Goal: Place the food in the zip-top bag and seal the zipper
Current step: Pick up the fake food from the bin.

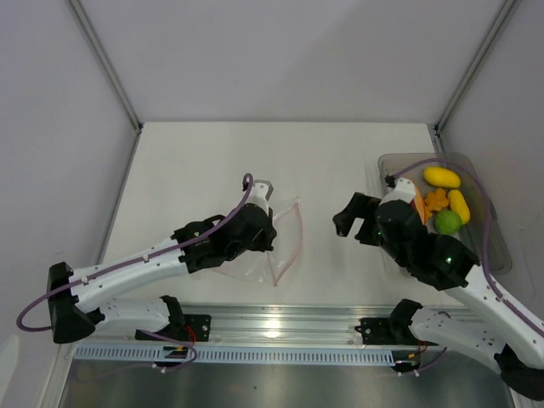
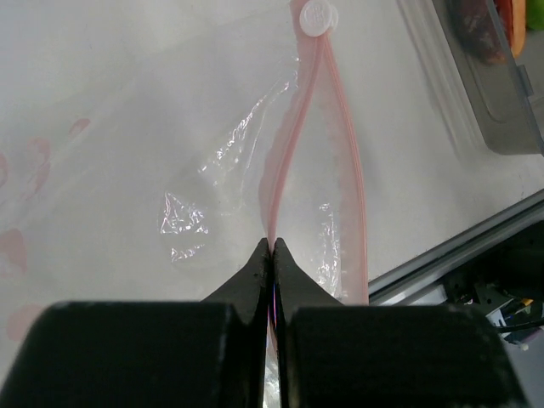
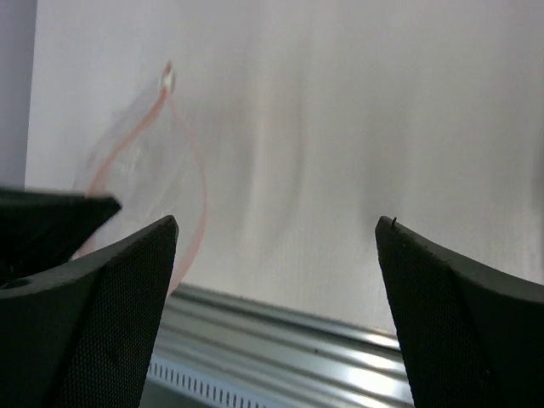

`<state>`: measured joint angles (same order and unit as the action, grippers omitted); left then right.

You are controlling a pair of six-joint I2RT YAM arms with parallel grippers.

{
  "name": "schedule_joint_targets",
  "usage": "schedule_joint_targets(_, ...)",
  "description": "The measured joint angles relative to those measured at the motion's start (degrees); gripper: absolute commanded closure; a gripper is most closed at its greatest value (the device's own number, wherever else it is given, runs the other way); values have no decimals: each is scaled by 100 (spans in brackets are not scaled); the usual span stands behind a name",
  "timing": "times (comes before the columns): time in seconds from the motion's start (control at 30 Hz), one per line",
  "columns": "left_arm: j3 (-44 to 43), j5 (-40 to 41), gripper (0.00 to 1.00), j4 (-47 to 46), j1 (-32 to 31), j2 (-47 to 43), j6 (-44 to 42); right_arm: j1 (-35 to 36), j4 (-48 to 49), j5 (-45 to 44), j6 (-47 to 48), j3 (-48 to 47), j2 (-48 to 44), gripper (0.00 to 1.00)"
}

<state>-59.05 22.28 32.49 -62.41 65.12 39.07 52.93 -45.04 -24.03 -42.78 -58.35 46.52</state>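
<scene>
The zip-top bag (image 1: pixel 285 248) is held up crinkled over the table a little left of centre, its mouth gaping. My left gripper (image 1: pixel 269 228) is shut on one side of the pink zipper (image 2: pixel 293 136); the two strips spread apart and meet at a white slider (image 2: pixel 319 17). Several food pieces sit in the tray (image 1: pixel 497 246) at the right: yellow ovals (image 1: pixel 441 177), a green lime (image 1: pixel 447 222) and an orange piece (image 1: pixel 435 200). My right gripper (image 1: pixel 350 218) hangs open between bag and tray with nothing in it. In the right wrist view its fingers (image 3: pixel 136 280) stand wide apart, with the bag (image 3: pixel 140 153) to the left.
The grey-clear tray (image 2: pixel 493 93) stands near the table's right edge. A metal rail (image 1: pixel 272 323) runs along the near edge of the table. Sloping grey walls close in the left, right and back.
</scene>
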Motion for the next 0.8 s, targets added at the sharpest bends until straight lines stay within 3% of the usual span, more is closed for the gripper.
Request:
schedule_joint_targets(0.1,2,-15,99,-116,20,24,-103,-879,-258,-127,120,-286,-70,1)
schedule_joint_targets(0.2,26,-96,100,-308,20,22,-212,-2216,-448,-42,345,-461,9,2)
schedule_joint_targets(0.5,323,-599,99,-772,22,-149,-363,-6083,-295,1893,1134,-35,964,5)
schedule_joint_targets(0.6,476,-796,99,-931,24,-245,-363,-6590,-87,2455,1311,236,1237,4)
schedule_joint_targets(0.8,850,-1060,99,-1180,35,-461,-361,-6822,435,2846,1521,407,1845,4)
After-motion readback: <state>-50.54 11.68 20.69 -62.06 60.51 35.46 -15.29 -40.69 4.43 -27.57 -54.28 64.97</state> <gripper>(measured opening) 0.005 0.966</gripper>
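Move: The hot dog in the bin lies about 15 cm ahead of the right hand, 26 cm to its right and some 22 cm below. Just beyond it to the right is the orange food piece, about 8 cm over and 2 cm farther out; the green ball is about 12 cm right of the hot dog and 5 cm nearer, and the far yellow food 10 cm right and 10 cm farther out. From the left hand the hot dog is roughly 41 cm right, 15 cm ahead and 18 cm below. Towards the hot dog in the bin the right hand swings fast, some 22 cm to the right and over the bin's left wall, going forward as well, then dropping about 10 cm; it turns clockwise about 35 degrees and tips down, fingers staying wide open and touching nothing. The left hand keeps its pinch on the bag's rim, drifting slightly right, then back. ##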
